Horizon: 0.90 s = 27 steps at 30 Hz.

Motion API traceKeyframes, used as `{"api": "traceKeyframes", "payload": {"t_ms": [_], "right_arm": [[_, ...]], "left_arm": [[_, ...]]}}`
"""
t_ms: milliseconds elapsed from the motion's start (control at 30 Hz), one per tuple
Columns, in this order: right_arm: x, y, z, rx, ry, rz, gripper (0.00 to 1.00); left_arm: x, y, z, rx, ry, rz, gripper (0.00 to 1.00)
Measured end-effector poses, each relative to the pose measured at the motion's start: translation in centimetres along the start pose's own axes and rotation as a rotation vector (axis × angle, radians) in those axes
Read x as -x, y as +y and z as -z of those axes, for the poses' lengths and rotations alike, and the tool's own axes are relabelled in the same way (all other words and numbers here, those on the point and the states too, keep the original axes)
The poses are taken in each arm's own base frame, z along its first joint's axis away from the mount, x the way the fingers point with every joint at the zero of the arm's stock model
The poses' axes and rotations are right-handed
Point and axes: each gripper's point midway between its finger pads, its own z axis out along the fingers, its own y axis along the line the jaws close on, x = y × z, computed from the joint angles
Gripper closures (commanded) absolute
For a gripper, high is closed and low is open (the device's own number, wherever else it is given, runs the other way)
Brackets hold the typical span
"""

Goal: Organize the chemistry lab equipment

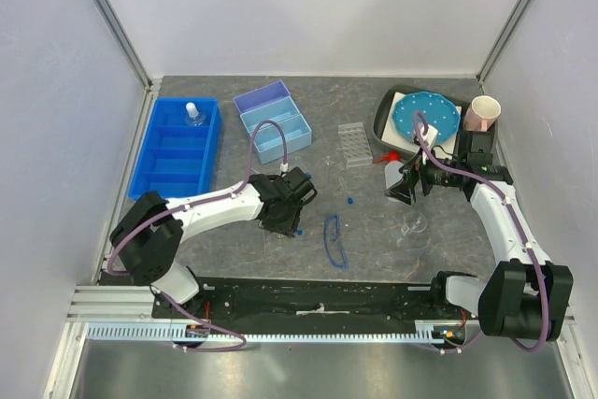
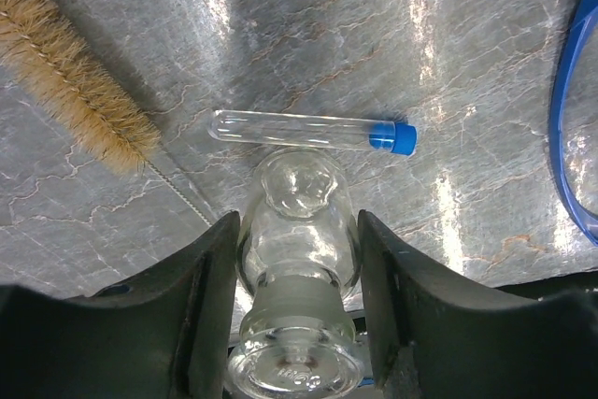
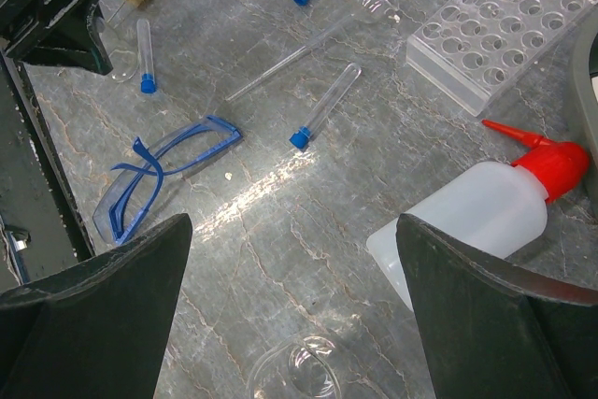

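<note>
In the left wrist view a clear glass flask (image 2: 299, 231) is held upright, neck toward the camera. My left gripper (image 2: 297, 221) is shut on its body, a jaw against each side. A blue-capped tube (image 2: 308, 130) lies just beyond it. My right gripper (image 3: 291, 226) hangs open over bare table, with a second flask (image 3: 308, 376) below it and the white squeeze bottle (image 3: 467, 221) with its red nozzle to its right. Blue-rimmed safety glasses (image 3: 159, 175) and two more capped tubes (image 3: 325, 105) (image 3: 145, 53) lie farther off.
A bristle brush (image 2: 75, 72) lies left of the held flask. A clear tube rack (image 1: 354, 144) stands mid-table. A blue tray (image 1: 177, 161) and a light-blue box (image 1: 273, 119) sit at the back left. A dark tray (image 1: 383, 119) with a dotted blue disc and a pink cup (image 1: 483, 114) sit at the back right.
</note>
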Motion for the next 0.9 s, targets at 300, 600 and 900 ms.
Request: {"api": "traceKeyframes", "payload": {"t_ms": [300,600,900], "right_arm": [[0.0,0.0,0.0,0.000,0.000,0.002,0.02],[0.2,0.1,0.1,-0.003,-0.005,0.010,0.02],[0.3,0.2,0.2,-0.005,-0.008,0.018,0.02]], "left_arm": [[0.0,-0.1,0.2,-0.008,-0.001,-0.002,0.80],[1.1,0.6,3.2,-0.055,-0.059,0.007,0.81],[7.4,7.5,7.5,-0.078,-0.200,0.190,0.81]]}}
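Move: Already gripped in the left hand and standing on the table is the small glass flask; the blue tray's middle lies about 23 cm ahead and 28 cm left, 3 cm lower. The brush's bristles are some 6 cm ahead and 4 cm left, the capped test tube about 1 cm ahead and 2 cm right, both 5 cm below, and the light blue box stands about 29 cm straight ahead, 3 cm lower. From the right hand the tray's middle is roughly 14 cm ahead, 53 cm left and 15 cm below. Lifting the flask in its steady grip, the left hand first rises straight up about 3 cm, then speeds up, still climbing, on a slant forward and left towards the blue tray, ending about 9 cm higher, 7 cm farther out and 6 cm left. The wrist tilts some 15 degrees on the way, fingertips swinging forward and right, with a slight counter-clockwise turn. ##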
